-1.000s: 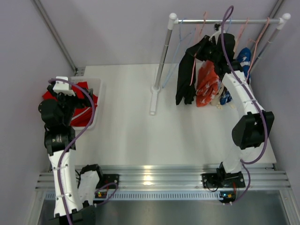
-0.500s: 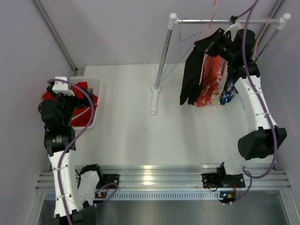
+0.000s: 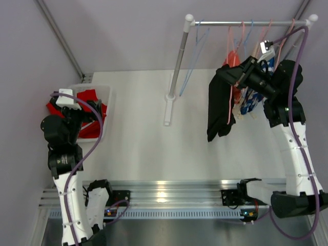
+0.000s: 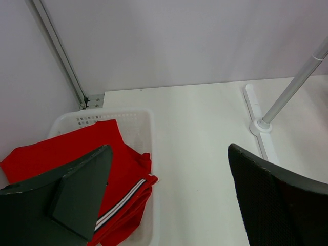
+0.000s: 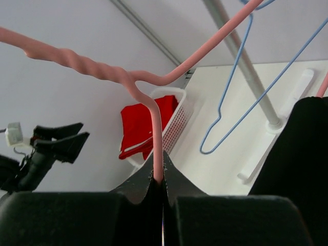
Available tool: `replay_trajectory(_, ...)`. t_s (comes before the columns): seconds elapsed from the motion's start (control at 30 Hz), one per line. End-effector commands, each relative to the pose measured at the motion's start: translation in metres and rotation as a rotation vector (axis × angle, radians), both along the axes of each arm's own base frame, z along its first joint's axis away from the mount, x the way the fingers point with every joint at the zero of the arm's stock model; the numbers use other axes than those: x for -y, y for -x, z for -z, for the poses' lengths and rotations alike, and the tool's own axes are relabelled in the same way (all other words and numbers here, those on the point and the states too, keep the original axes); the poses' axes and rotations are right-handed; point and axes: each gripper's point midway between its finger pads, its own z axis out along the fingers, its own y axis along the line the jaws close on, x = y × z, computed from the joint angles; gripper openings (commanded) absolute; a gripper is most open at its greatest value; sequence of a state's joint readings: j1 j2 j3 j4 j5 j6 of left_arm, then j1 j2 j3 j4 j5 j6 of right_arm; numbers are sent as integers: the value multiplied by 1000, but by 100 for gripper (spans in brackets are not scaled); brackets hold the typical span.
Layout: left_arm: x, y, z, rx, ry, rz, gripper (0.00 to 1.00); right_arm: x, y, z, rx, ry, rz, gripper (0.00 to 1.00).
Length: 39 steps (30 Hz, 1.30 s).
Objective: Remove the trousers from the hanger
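The black trousers (image 3: 219, 108) hang draped over a pink hanger (image 5: 154, 123), in front of the rail (image 3: 246, 22). My right gripper (image 3: 237, 75) is shut on that hanger's shoulder, which shows pinched between the jaws of the right gripper (image 5: 163, 177) in the wrist view. Black cloth (image 5: 300, 154) fills that view's right side. The red trousers (image 3: 86, 110) lie in a white basket (image 3: 107, 100) at the far left. My left gripper (image 3: 87, 108) hovers open over them. In its own view the left gripper (image 4: 169, 195) holds nothing, with the red trousers (image 4: 61, 154) below its left finger.
An orange-and-white garment (image 3: 233, 57) and a blue-and-white one (image 3: 251, 102) hang on the rail behind my right gripper. Empty blue hangers (image 3: 197, 46) hang near the rack pole (image 3: 179, 56), whose foot (image 3: 168, 110) stands mid-table. The basket (image 4: 138, 123) sits by the left wall.
My right arm has swung the pink hanger with the black trousers up past the rail, then toward the near side. The left arm has barely shifted.
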State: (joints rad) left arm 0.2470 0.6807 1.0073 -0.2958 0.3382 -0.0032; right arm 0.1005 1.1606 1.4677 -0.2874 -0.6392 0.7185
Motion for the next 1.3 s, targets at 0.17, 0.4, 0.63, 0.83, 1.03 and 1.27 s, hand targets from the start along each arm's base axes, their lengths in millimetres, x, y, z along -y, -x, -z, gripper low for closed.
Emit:
replay_trajectory(0.17,8,22,10,2,5,16,99,-15,97,-1,38,32,-258,0)
replay_trajectory(0.4,12,45,30,-41,15,2,99,-29,140,42,-70,84,-474,0)
replay_trajectory(0.63,16,63,45,-78,67,-13,99,-69,194,51,-2,160,-772,0)
replay_trajectory(0.83,20,74,49,-75,56,-3,99,-130,201,18,119,155,-868,0)
replay_trajectory(1.03,30,85,43,-59,-16,58,99,-187,164,-9,19,-5,-843,0)
replay_trajectory(1.27,79,107,43,-62,-14,340,99,-256,110,-32,-68,-133,-755,0)
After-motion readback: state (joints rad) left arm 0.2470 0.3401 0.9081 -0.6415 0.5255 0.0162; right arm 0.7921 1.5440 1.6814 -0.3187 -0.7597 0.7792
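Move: The right gripper already pinches the pink hanger's neck, with the black trousers hanging about 18 cm below it; carry them to the left gripper, about 45 cm to its left, 4 cm back and some 8 cm lower. The rack's left post stands about 18 cm ahead and 18 cm left of the right hand, the empty blue hanger 20 cm ahead and 13 cm left. From the left hand the black trousers are 45 cm right, 4 cm ahead, 10 cm lower. Keep the right pinch on the pink hanger and draw the black trousers back about 20 cm, away from the rack and slightly down, then sweep them left and somewhat forward towards the left gripper, turning the hand some 45 degrees counter-clockwise. Meanwhile pull the wide-open left gripper back and down, then finish by easing it right, towards the trousers. ##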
